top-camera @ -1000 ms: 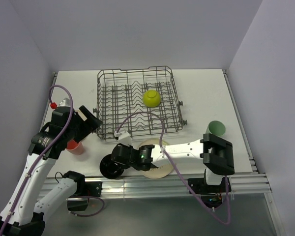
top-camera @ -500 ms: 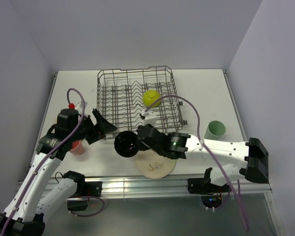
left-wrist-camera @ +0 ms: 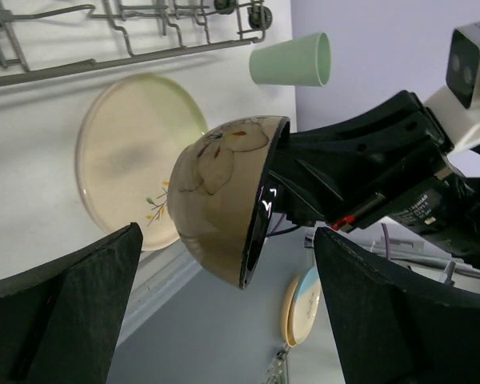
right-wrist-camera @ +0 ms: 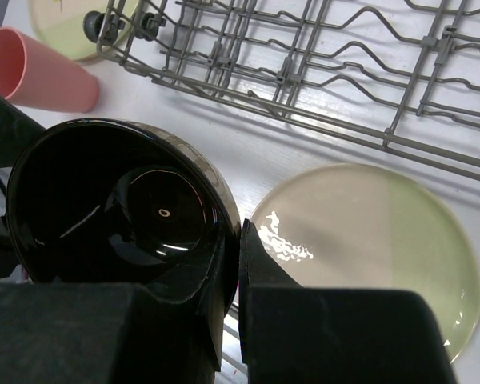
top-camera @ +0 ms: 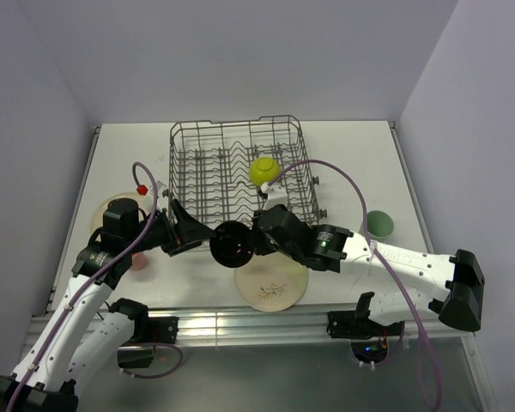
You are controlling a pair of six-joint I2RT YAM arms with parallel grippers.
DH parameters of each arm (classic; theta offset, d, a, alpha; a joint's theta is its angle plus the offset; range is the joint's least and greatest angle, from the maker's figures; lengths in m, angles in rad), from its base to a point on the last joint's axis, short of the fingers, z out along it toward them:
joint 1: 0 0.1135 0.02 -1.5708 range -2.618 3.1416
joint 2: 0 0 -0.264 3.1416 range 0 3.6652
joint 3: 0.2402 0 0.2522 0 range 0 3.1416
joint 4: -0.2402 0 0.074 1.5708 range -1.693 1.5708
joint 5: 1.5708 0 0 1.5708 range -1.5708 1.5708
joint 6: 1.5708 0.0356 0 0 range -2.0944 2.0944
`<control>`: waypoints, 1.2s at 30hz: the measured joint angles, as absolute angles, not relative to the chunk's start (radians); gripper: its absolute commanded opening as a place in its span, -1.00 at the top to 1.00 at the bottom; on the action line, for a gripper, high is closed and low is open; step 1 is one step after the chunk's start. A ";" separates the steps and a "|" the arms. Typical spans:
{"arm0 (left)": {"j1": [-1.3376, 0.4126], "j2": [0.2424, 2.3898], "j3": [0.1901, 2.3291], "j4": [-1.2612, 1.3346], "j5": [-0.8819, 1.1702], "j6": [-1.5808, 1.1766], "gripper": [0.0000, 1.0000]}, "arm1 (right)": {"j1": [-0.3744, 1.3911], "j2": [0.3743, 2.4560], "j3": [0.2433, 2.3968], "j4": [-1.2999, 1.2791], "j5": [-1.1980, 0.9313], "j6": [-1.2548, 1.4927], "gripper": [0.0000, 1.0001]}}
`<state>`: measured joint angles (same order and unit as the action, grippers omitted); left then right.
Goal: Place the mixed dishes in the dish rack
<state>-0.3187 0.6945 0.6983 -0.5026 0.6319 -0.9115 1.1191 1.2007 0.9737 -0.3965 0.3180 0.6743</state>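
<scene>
My right gripper (top-camera: pixel 254 241) is shut on the rim of the black bowl (top-camera: pixel 233 243), one finger inside and one outside. It holds the bowl on edge above the table, just in front of the dish rack (top-camera: pixel 240 176). In the right wrist view the bowl (right-wrist-camera: pixel 120 208) fills the left side, with the gripper (right-wrist-camera: pixel 238 264) pinching its rim. My left gripper (top-camera: pixel 185 230) is open and faces the bowl from the left. In the left wrist view the bowl (left-wrist-camera: pixel 216 200) hangs between the wide fingers (left-wrist-camera: pixel 64 312) without touching them. A lime-green bowl (top-camera: pixel 264 170) sits in the rack.
A cream plate with a leaf sprig (top-camera: pixel 270 287) lies under the held bowl. Another cream plate (top-camera: pixel 103 210) lies at the left. The coral-pink cup (right-wrist-camera: pixel 40 70) stands upright by the left arm, and the mint-green cup (top-camera: pixel 378 225) stands at the right.
My right arm has lifted the black bowl off the table front and carried it up toward the rack's front. The left gripper has swung right toward the bowl and opened wider.
</scene>
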 measured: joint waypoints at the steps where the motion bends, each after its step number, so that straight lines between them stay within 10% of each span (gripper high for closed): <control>1: -0.319 0.691 0.690 -0.488 0.643 -0.915 -0.92 | 1.116 1.201 0.974 -0.397 0.311 0.673 1.00; 29: -0.532 0.706 0.730 -0.609 0.303 -0.938 -0.22 | 1.134 1.435 1.323 -0.672 0.404 0.623 1.00; 36: -0.629 0.772 0.750 -0.629 0.170 -0.972 0.47 | 1.188 1.504 1.406 -0.745 0.482 0.615 1.00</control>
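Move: The black bowl hangs by its right rim from the right hand, its middle about 6 cm to that hand's left, 2 cm back and 3 cm lower. From the open left hand the bowl's middle is some 10 cm to the right, 3 cm back and 6 cm down. Counted from the left hand, the cream-green plate lies about 19 cm right and 2 cm back, the dish rack's middle 26 cm ahead and 10 cm right, and the pink cup 20 cm left and 2 cm ahead, all roughly 20 cm below. Still pinching the black bowl's right rim, the right hand brings it about 3 cm left, then also some 2 cm forward and up, rolling about 15 degrees so its left side dips. The left hand sinks about 4 cm to the bowl's left rim, its left side rolling up about 15 degrees, and its wide-open fingers come more than halfway shut around that rim. ##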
